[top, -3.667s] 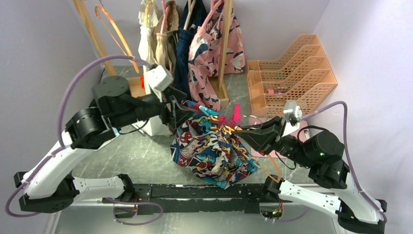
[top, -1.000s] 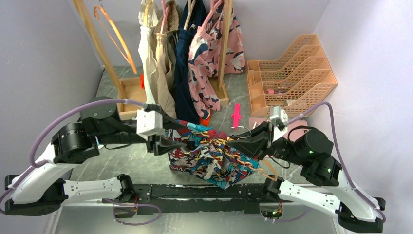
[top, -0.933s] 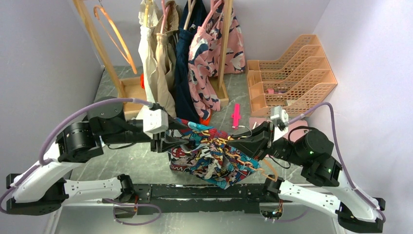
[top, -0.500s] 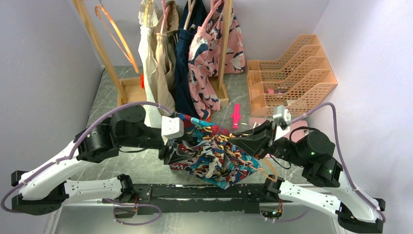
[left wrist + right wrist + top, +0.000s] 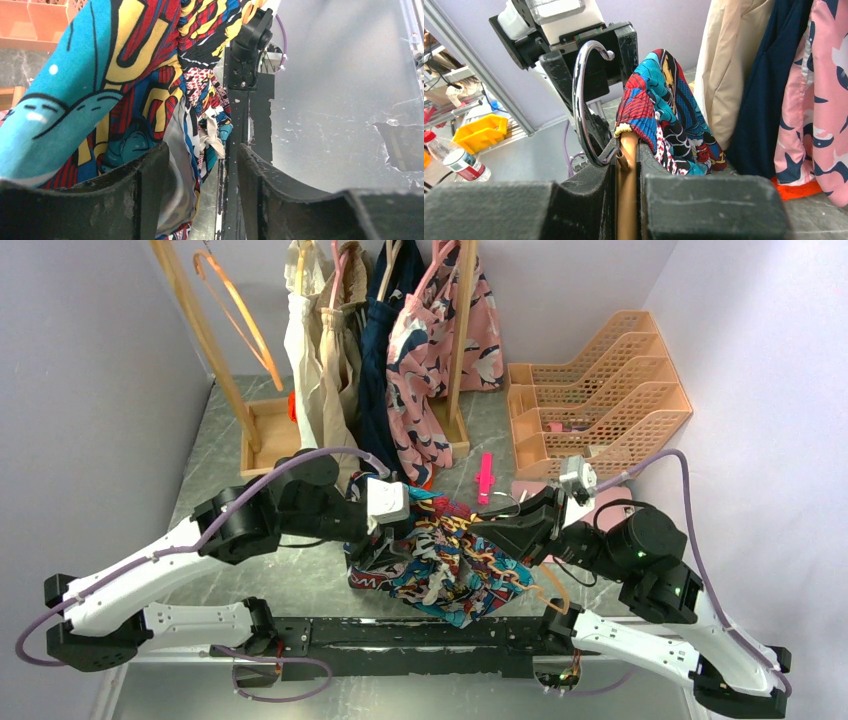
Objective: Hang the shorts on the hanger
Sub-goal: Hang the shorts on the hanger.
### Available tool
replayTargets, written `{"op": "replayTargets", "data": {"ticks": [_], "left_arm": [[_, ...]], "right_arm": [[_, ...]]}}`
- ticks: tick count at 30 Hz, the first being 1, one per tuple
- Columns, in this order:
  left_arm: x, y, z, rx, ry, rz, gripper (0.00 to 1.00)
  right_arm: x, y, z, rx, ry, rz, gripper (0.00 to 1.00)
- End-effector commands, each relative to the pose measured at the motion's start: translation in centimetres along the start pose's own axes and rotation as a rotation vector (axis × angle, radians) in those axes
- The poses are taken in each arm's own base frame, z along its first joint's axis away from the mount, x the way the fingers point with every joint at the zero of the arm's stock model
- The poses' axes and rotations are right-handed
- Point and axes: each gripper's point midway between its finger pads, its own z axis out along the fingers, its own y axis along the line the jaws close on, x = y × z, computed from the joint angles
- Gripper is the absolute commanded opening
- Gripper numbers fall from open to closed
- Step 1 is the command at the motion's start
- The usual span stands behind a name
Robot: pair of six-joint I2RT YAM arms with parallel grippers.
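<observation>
The shorts (image 5: 440, 565), comic print in red, blue, teal and yellow, hang bunched over the hanger between the two arms, their lower part resting on the table. My right gripper (image 5: 497, 530) is shut on the orange-tan hanger (image 5: 628, 200) just below its silver hook (image 5: 580, 100), and fabric drapes over the bar (image 5: 659, 100). One orange end of the hanger (image 5: 557, 588) shows below the right wrist. My left gripper (image 5: 385, 545) is open at the shorts' left edge. In the left wrist view fabric (image 5: 125, 75) lies against one finger (image 5: 150, 195), with a gap to the other.
A wooden rack holds hanging garments (image 5: 330, 340), among them a pink-and-navy floral one (image 5: 425, 350). Orange file trays (image 5: 600, 390) stand at the back right. A pink object (image 5: 486, 478) lies on the table. A black rail (image 5: 400, 632) runs along the near edge.
The left arm has moved lower, and its gripper has turned, still at the shorts' left edge. The right arm still holds the hanger in nearly the same place.
</observation>
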Motion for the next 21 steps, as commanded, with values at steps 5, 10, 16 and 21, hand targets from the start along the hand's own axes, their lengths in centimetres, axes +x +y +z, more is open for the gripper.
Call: {"op": "replayTargets", "data": {"ticks": [5, 10, 16, 21], "left_arm": [[0.0, 1.3, 1.1, -0.043, 0.006, 0.034, 0.32], [-3.0, 1.9, -0.2, -0.096, -0.079, 0.075, 0.07], [-9.8, 0.8, -3.7, -0.09, -0.24, 0.174, 0.07], [-14.0, -0.7, -5.9, -0.045, -0.343, 0.242, 0.07]], "right_arm": [[-3.0, 0.9, -0.1, -0.036, -0.111, -0.007, 0.0], [-2.9, 0.8, -0.4, -0.023, -0.099, -0.008, 0.0], [-2.4, 0.3, -0.9, 0.007, -0.064, -0.015, 0.0], [-2.0, 0.1, -1.2, 0.018, -0.062, -0.008, 0.0]]}}
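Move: The left hand hangs open at the free edge of the shorts' opening, which lies about 1 cm ahead, 1 cm to its right and 1 cm lower, partly between the fingers already. The hanger, gripped near its hook by the right fingers, has its middle some 9 cm to the left hand's right, 1 cm ahead and 7 cm higher. Beyond, the navy trousers hang roughly 24 cm ahead, 6 cm to the left. From the right hand the shorts' edge is level fore and aft, 8 cm left, 8 cm below. The left hand eases forward and down by a centimetre or so and shuts its fingers, pinching the edge of the shorts' opening beside the hanger arm already inside it. Then, with the fingers kept shut, it pulls the cloth up about 12 cm, slowly at first and then fast, the wrist tilting some 15 degrees so the fingertips come up towards level, while the right hand stays put and keeps its hold on the hanger. ##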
